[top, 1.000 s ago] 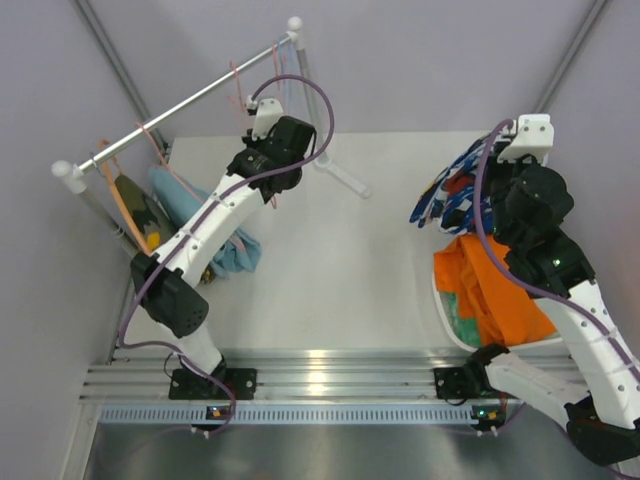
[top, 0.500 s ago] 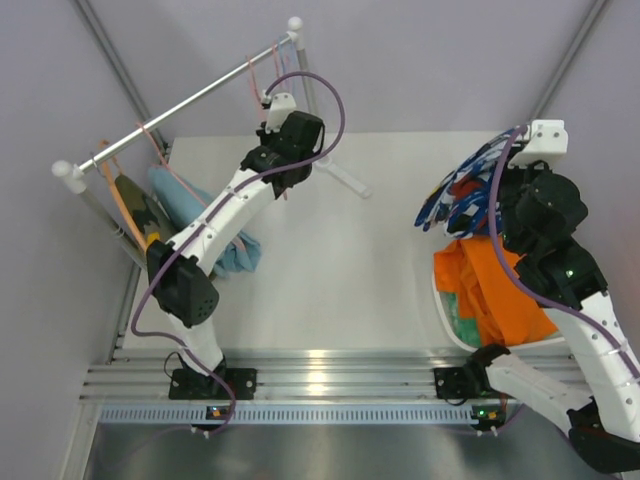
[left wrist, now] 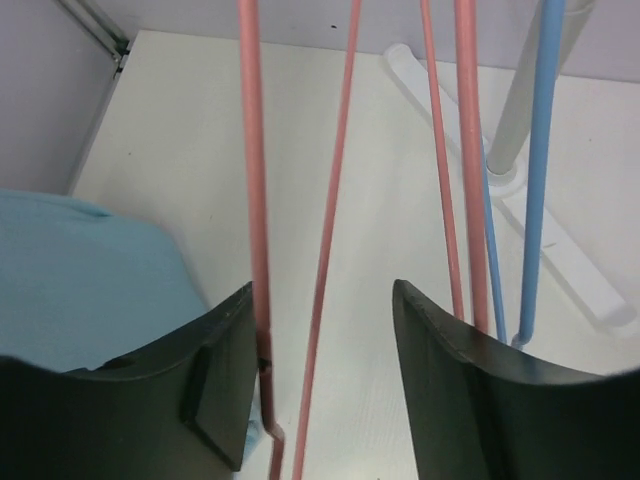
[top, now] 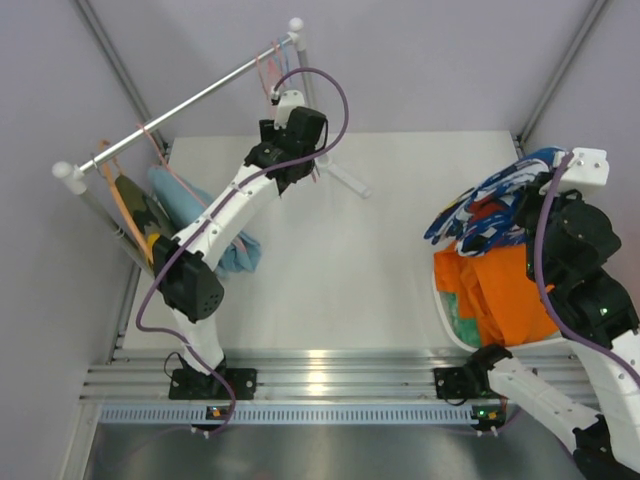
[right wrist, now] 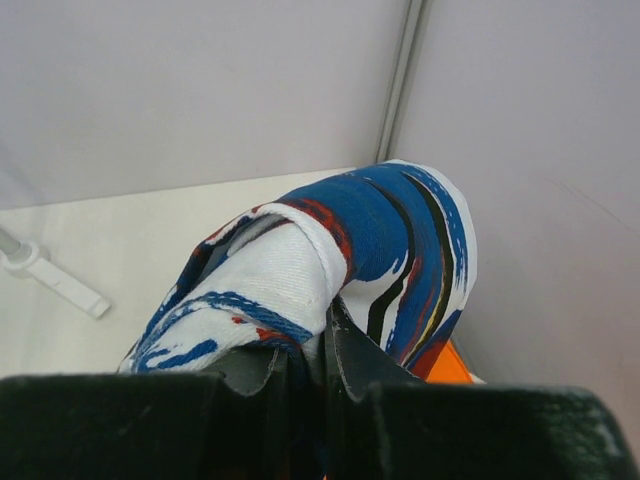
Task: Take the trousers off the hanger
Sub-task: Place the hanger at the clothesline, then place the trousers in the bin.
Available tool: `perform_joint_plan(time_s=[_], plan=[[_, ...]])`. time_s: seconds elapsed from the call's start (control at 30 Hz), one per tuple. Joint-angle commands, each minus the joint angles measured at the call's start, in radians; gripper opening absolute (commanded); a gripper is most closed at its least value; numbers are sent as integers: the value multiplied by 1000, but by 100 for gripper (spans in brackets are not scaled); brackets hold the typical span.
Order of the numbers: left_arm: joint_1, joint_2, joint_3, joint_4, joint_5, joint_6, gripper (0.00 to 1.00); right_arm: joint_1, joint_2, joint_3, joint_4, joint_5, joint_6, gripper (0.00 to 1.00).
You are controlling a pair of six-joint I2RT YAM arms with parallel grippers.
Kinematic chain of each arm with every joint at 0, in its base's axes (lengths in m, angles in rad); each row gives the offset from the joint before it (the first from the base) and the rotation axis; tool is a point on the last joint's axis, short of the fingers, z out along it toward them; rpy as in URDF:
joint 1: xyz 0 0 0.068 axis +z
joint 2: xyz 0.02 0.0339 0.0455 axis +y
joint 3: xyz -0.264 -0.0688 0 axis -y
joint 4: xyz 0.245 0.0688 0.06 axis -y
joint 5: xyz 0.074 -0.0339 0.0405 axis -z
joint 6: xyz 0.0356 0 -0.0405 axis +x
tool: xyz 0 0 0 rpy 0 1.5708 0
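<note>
My right gripper point(right wrist: 320, 345) is shut on the blue-and-white patterned trousers point(right wrist: 390, 230), which hang free of any hanger over the right side of the table point(top: 480, 212). Under them lie orange trousers point(top: 505, 290) and mint green trousers point(top: 462, 322). My left gripper point(left wrist: 325, 300) is open beside the rail's far end point(top: 288, 130), its jaws standing either side of two thin pink hanger wires point(left wrist: 255, 200). Light blue trousers point(top: 228, 252) and camouflage trousers point(top: 142, 215) hang on hangers at the rail's near left end.
A metal rail point(top: 180, 105) runs diagonally at the back left, with empty pink and blue hangers point(top: 268, 68) near its far end. The rack's white foot point(left wrist: 520, 205) lies on the table. A white basket rim point(top: 440, 300) edges the orange pile.
My left gripper has opened and moved sideways toward the rail's far end. The right arm has carried the patterned trousers to the right, over the orange pile.
</note>
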Motion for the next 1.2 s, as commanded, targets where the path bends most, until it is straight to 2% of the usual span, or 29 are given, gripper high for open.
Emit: perform_joint_plan(time_s=[0.0,0.1,0.2,0.23,0.37,0.5,0.63,0.87,1.17], plan=[[2,-88,40,1,59,3,62,2,-66,51,45,62,37,0],[-2,-120,40,-19,77,11,69,1,-95,61,63,89,3,0],[-7,-141,60,-67,111,32,82,2,-90,120,76,138,-84,0],[-10,-146,63,-84,119,40,98,2,-85,162,79,154,-139,0],[-16,-178,61,-165,125,51,98,2,-73,259,59,204,-224,0],[-16,-255,8,-159,163,42,98,2,-120,287,27,231,-265,0],[-18,-309,-18,-142,229,37,98,2,-135,322,-131,241,-284,0],[-18,-353,-63,-139,262,19,98,2,-137,348,-418,260,-234,0],[-18,-365,-77,-145,283,8,98,4,-209,304,-578,186,-201,0]])
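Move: The red hanger just hooked on the clothesline still hangs right at my left fingers, a couple of centimetres left; the rod is about 18 cm above. Two more empty hangers hang roughly 6 cm right and 4 cm ahead, the light blue trousers some 17 cm left, 15 cm back and a little lower. From my right hand, holding the blue patterned trousers, the basket lies about 38 cm below, 5 cm back and 6 cm right. My left hand finishes opening wide and comes free of the red hanger, drawing back about 9 cm and rising almost as much while turning some 15 degrees clockwise. My right hand keeps its grip on the blue patterned trousers, hauling them back about 14 cm and right 10 cm above the basket, arching up roughly 8 cm and sinking again as the wrist dips and rolls. ##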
